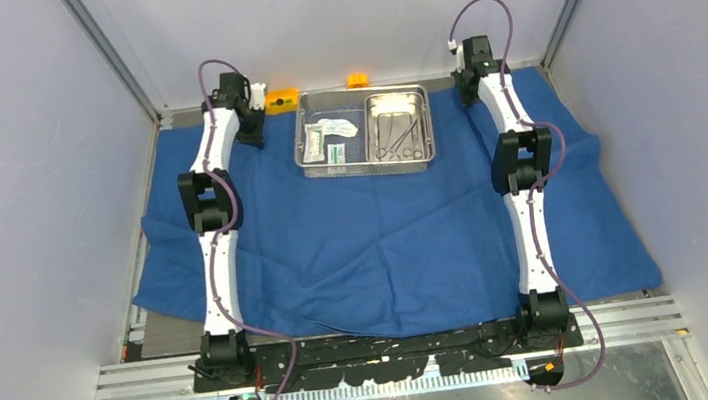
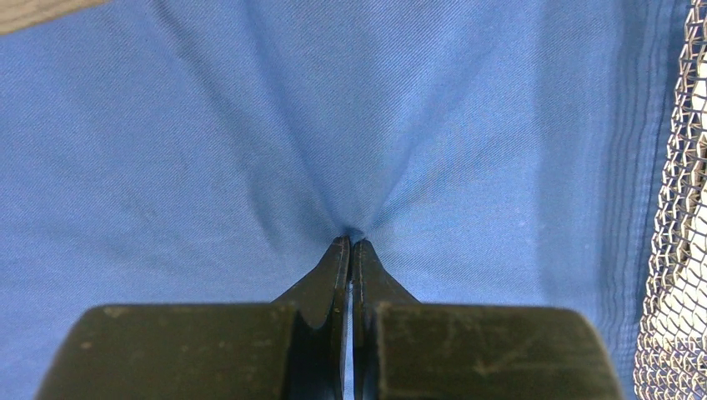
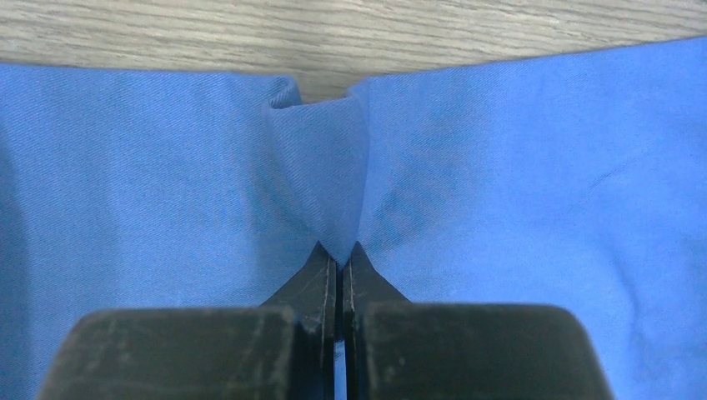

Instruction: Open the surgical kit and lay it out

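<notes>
The blue cloth wrap (image 1: 386, 247) lies spread open over the table. At its far middle stands the steel mesh basket (image 1: 366, 166). Inside it, white-green packets (image 1: 328, 140) lie on the left. The smaller steel tray (image 1: 393, 96) sits on the right with thin scissors and forceps (image 1: 398, 140) in it. My left gripper (image 1: 252, 131) is down on the cloth just left of the basket. In the left wrist view the left gripper (image 2: 350, 240) is shut on a pinch of cloth (image 2: 250, 125), with the basket's mesh (image 2: 679, 208) close at its right. My right gripper (image 1: 467, 94) (image 3: 339, 250) is shut on a raised fold of cloth (image 3: 321, 167) by the far edge.
Two small orange blocks (image 1: 281, 98) (image 1: 357, 80) sit behind the basket at the back wall. Bare wooden table (image 3: 333, 33) shows just beyond the cloth's far edge. Grey walls close in the left, right and back. The cloth hangs over the middle of the near edge.
</notes>
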{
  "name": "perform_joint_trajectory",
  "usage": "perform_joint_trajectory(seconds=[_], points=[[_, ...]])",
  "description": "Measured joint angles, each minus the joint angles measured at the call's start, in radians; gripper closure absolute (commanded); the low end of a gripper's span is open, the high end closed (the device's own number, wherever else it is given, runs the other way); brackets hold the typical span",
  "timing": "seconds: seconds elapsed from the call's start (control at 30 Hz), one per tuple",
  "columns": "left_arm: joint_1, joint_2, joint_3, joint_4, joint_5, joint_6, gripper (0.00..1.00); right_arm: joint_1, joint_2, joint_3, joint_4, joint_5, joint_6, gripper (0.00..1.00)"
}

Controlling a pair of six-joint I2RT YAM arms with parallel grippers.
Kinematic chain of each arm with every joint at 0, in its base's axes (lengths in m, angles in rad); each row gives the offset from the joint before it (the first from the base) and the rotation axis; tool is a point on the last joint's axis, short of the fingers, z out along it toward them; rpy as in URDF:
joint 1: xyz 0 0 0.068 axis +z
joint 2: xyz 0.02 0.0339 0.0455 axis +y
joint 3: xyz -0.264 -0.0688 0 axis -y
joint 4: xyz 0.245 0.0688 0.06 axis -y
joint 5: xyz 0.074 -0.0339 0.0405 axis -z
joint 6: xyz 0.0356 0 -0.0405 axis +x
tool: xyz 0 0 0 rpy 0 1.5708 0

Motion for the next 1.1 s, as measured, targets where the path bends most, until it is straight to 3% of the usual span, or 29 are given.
perform_joint_trajectory(seconds=[0.5,0.67,0.77,0.97,1.03,1.1], points=[[0.0,0.04,0.058,0.053,-0.008,0.022,1.0,0.0,0.01,0.004,0.04,0.004,-0.008,1.0],[0.0,0.009,-0.011,0.101,-0.01,0.026,1.0,0.0,0.01,0.004,0.04,0.003,-0.01,0.97],[0.0,-0.008,-0.044,0.125,-0.014,0.026,1.0,0.0,0.01,0.004,0.04,0.003,-0.01,0.87],[0.0,-0.045,-0.121,0.178,-0.026,0.035,1.0,-0.023,0.006,-0.013,0.082,0.071,-0.031,0.47],[0.0,-0.062,-0.155,0.201,-0.032,0.045,0.99,-0.043,-0.01,-0.039,0.1,0.077,-0.026,0.41],[0.0,-0.076,-0.18,0.214,-0.046,0.052,0.9,-0.066,-0.041,-0.077,0.109,0.107,-0.028,0.37]])
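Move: Both hands pinch the blue drape just above the table. From the right hand, the drape's far right corner lies about 18 cm to the right and 6 cm ahead; the tray's middle is some 27 cm left and 4 cm back. The left hand is bringing its pinch towards the far table edge, roughly 10 cm straight ahead; the tray's middle is about 27 cm to its right and 1 cm ahead, and the yellow box about 8 cm right, 10 cm ahead. Left hand drags the pinched drape 2 cm forward; right opens, lets go and moves some 6 cm right. ##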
